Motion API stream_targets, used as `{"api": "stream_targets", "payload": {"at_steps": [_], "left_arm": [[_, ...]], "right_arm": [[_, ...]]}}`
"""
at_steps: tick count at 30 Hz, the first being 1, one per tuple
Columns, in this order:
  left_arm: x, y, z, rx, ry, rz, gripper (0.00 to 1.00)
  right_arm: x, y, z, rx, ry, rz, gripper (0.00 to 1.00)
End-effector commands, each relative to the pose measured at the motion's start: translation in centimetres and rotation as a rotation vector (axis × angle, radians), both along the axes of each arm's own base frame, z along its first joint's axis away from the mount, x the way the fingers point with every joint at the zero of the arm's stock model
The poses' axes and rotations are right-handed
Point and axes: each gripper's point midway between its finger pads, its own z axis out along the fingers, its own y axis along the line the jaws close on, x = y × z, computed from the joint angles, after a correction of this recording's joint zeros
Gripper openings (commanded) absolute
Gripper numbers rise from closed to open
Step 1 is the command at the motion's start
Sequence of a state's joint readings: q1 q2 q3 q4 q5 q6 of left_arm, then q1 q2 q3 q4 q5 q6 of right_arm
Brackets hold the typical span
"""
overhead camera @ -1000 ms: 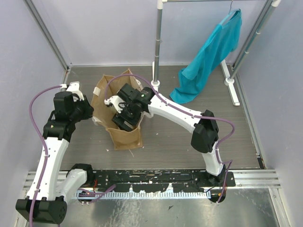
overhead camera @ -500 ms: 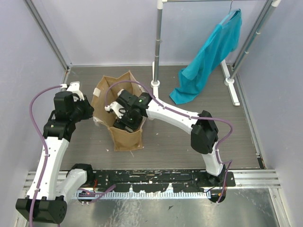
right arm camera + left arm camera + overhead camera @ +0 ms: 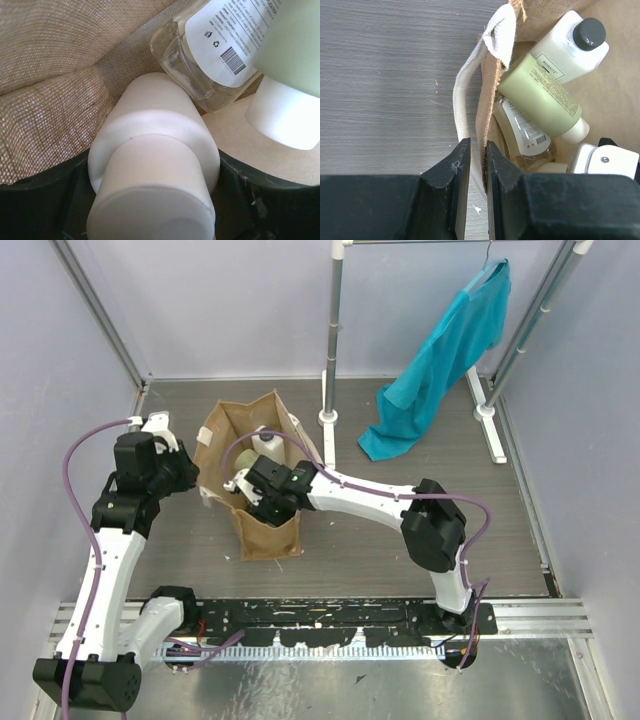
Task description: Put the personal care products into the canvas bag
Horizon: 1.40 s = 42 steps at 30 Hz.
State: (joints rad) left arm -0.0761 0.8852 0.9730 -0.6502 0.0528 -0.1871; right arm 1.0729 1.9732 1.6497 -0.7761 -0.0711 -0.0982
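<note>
The tan canvas bag (image 3: pixel 222 425) stands upright at centre left. My left gripper (image 3: pixel 197 481) is shut on its left rim beside the whitish strap (image 3: pixel 470 85); in the left wrist view the gripper (image 3: pixel 477 162) pinches the burlap edge. Inside the bag lie the white rectangular bottle (image 3: pixel 565 47) with dark cap, the olive-green round bottle (image 3: pixel 540 95) and the amber clear bottle (image 3: pixel 522 132). My right gripper (image 3: pixel 262 502) reaches down into the bag. In the right wrist view the gripper (image 3: pixel 155 200) is shut on the cream round bottle (image 3: pixel 152 150), next to the amber bottle (image 3: pixel 210 55) and the green bottle (image 3: pixel 295 35).
A teal garment (image 3: pixel 440 360) hangs from a metal rack at the back right, its post base (image 3: pixel 327 422) standing just behind the bag. Grey walls close in the left, back and right. A metal rail (image 3: pixel 320 615) runs along the near edge.
My right gripper has gone lower and nearer into the bag with the cream bottle. The bag's opening now shows more, with the white bottle visible. The left arm has not moved.
</note>
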Motion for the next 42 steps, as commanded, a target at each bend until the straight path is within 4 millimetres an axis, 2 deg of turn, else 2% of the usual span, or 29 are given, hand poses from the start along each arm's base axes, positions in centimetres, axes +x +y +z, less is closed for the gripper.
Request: {"api": "stream_targets", "payload": {"at_steps": [1, 5, 9, 11, 14, 18, 24, 28, 31, 33, 38, 39, 42], "left_arm": [[0.7, 0.4, 1.8, 0.018, -0.051, 0.008, 0.25], [0.8, 0.4, 1.8, 0.019, -0.050, 0.009, 0.25], [0.7, 0.4, 1.7, 0.020, -0.049, 0.008, 0.25], [0.7, 0.4, 1.7, 0.022, -0.049, 0.008, 0.25], [0.7, 0.5, 1.8, 0.021, -0.050, 0.011, 0.25], [0.7, 0.5, 2.2, 0.020, -0.060, 0.012, 0.25], [0.9, 0.3, 3.2, 0.011, -0.081, 0.007, 0.28], [0.9, 0.1, 4.1, -0.001, -0.099, 0.000, 0.31], [0.9, -0.3, 4.7, -0.017, -0.110, -0.012, 0.38], [0.9, -0.6, 5.4, -0.033, -0.123, -0.025, 0.50], [1.0, -1.0, 7.5, -0.071, -0.174, -0.023, 0.94], [1.1, -0.7, 7.8, -0.066, -0.184, -0.008, 1.00], [1.1, 0.2, 8.6, -0.041, -0.189, 0.037, 0.98]], "right_arm": [[-0.8, -3.0, 0.8, -0.076, -0.069, -0.023, 0.01], [-1.8, -3.7, -0.5, -0.113, -0.069, -0.001, 0.02], [-2.5, -3.6, -0.4, -0.115, -0.054, 0.008, 0.26], [-2.6, -3.2, 0.4, -0.094, -0.051, 0.013, 0.41], [-2.6, -2.6, 1.8, -0.065, -0.051, 0.020, 0.58], [-2.4, -1.9, 3.8, -0.036, -0.056, 0.029, 0.75], [-1.4, -0.5, 8.4, 0.047, -0.107, 0.013, 0.99], [0.3, 0.1, 11.2, 0.091, -0.158, -0.038, 1.00], [1.5, 0.3, 13.0, 0.117, -0.196, -0.078, 1.00], [2.3, 0.2, 14.3, 0.136, -0.230, -0.105, 1.00], [5.2, -0.6, 18.3, 0.200, -0.336, -0.205, 1.00], [5.8, -0.9, 19.1, 0.223, -0.348, -0.225, 1.00], [8.7, -2.7, 21.7, 0.283, -0.401, -0.330, 1.00]]}}
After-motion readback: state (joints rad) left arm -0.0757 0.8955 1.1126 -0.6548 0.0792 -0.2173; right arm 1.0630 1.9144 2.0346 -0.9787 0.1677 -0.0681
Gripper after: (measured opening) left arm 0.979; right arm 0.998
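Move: The right hand already holds the cream bottle inside the bag, with the spot for it on the bag floor right below, about 6 cm down. From that hand the clear bottle lies some 5 cm ahead and 3 cm left, the green bottle 8 cm ahead and 3 cm left, and the black-capped bottle 13 cm straight ahead. The left hand still has the bag's rim between its fingers; the floor spot is about 13 cm right, 7 cm back and 19 cm below it. Right hand frees the cream bottle, rises about 14 cm and forward; left opens off the rim, rising. ##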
